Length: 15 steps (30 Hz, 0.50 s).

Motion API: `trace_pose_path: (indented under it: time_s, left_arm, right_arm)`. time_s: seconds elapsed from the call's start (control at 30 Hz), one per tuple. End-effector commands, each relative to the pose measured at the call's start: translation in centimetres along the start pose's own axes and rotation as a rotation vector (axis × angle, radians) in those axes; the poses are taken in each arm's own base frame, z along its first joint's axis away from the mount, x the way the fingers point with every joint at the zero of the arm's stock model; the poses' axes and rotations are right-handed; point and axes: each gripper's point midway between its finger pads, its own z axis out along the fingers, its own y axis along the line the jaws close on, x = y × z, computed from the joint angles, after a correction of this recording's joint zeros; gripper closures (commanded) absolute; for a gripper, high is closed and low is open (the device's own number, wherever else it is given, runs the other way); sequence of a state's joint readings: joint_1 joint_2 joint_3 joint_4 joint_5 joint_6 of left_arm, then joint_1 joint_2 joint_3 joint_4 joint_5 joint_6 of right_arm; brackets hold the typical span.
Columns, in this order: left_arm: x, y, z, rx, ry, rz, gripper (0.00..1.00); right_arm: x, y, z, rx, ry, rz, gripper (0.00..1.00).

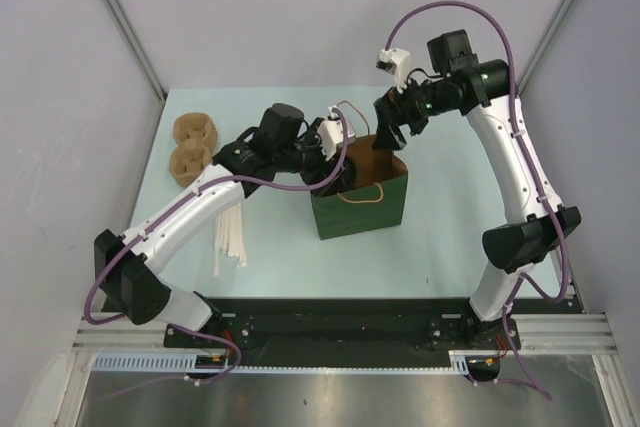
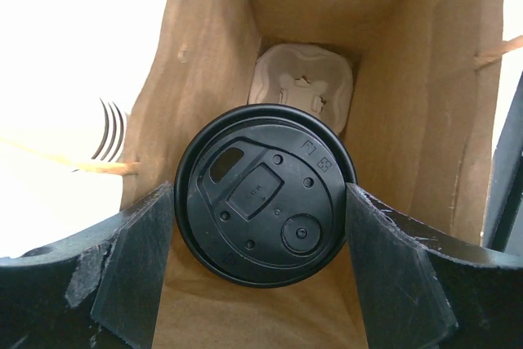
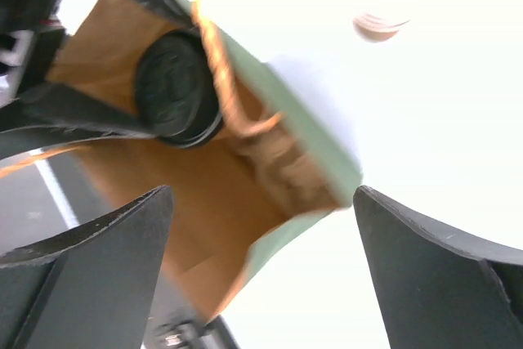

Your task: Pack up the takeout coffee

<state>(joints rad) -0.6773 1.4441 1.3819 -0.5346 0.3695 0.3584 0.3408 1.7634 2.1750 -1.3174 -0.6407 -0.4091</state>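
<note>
The takeout coffee shows only as its round black lid (image 2: 245, 218); the cup below is hidden. My left gripper (image 2: 261, 200) is open around it, one finger on each side of the lid, inside the mouth of the green bag (image 1: 365, 209). Brown inner bag walls (image 2: 204, 55) surround the lid, and a white pulp tray (image 2: 304, 83) lies at the bottom. From above, the left gripper (image 1: 335, 172) reaches into the bag top. My right gripper (image 1: 390, 137) stands open at the bag's far right corner. Its wrist view shows the bag rim (image 3: 327, 169) between wide jaws and the lid (image 3: 176, 87) beyond.
Brown pulp cup carriers (image 1: 192, 147) lie at the far left of the pale table (image 1: 450, 237). White cutlery (image 1: 230, 232) lies in front of them, left of the bag. A twine handle (image 1: 360, 194) hangs on the bag's front. Grey walls enclose the table.
</note>
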Motion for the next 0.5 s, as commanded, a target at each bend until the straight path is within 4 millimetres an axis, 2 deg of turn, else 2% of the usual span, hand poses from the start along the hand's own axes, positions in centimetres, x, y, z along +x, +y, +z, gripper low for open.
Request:
trace_pose_path:
  time_s: [0.0,0.17,0.23,0.3,0.33,0.4,0.43,0.47]
  left_arm:
    - [-2.0,-0.5,-0.2,0.037,-0.048,0.054,0.5]
    - [-2.1,-0.6,-0.2,0.047,-0.052,0.063,0.5]
    - [-2.0,-0.5,-0.2,0.045,-0.047,0.063,0.5]
    - [-1.8,-0.4,-0.2,0.037,-0.039,0.064,0.5]
    - [-1.6,-0.4,-0.2,0.036,-0.033,0.062,0.5]
    - [-1.3,-0.3,-0.1,0.031,-0.023,0.065,0.5]
    - [-1.1,-0.2,0.0,0.029,-0.018,0.062,0.5]
    - [-1.1,-0.2,-0.1,0.026,-0.02,0.063,0.51]
  right_arm:
    - [-1.7,-2.2,0.8,0.081,-0.021,-0.22,0.02]
    - [-2.7,-2.4,3.0,0.049,-0.04,-0.37,0.02]
    - [-2.4,-2.3,4.1,0.007,-0.028,-0.382,0.05]
    - [-1.8,-2.1,4.8,-0.028,-0.011,-0.398,0.13]
    - [-1.4,-1.6,5.1,-0.049,0.003,-0.401,0.24]
    - [-0.8,-1.2,5.6,-0.073,0.017,-0.411,0.36]
    - [-0.6,-1.0,5.9,-0.075,0.025,-0.412,0.49]
    - [-0.1,-0.9,6.2,-0.081,0.038,-0.404,0.55]
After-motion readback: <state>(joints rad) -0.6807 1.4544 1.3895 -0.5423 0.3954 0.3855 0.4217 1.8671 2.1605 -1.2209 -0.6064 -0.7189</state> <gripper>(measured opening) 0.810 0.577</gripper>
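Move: The right hand hangs just outside the bag mouth: the right part of the bag's far rim is some 3 cm ahead, 4 cm to the left and 5 cm below. The far handle arches about 4 cm ahead and 7 cm left, near fingertip height. The held coffee cup is roughly 10 cm left, 4 cm back and 11 cm lower; the cup stack is 9 cm ahead, 13 cm left. From the left hand, that rim spot is about 7 cm forward, 7 cm right, slightly higher. Fingers of the right hand come astride the bag's far rim, one either side, and close to a bit over half open; a firm pinch can't yet be seen. The hand first reaches forward about 3 cm, then swings left and sinks some 4 cm, its wrist turning roughly 15 degrees counter-clockwise. The left hand keeps its grip on the lidded cup inside the bag, almost still. ##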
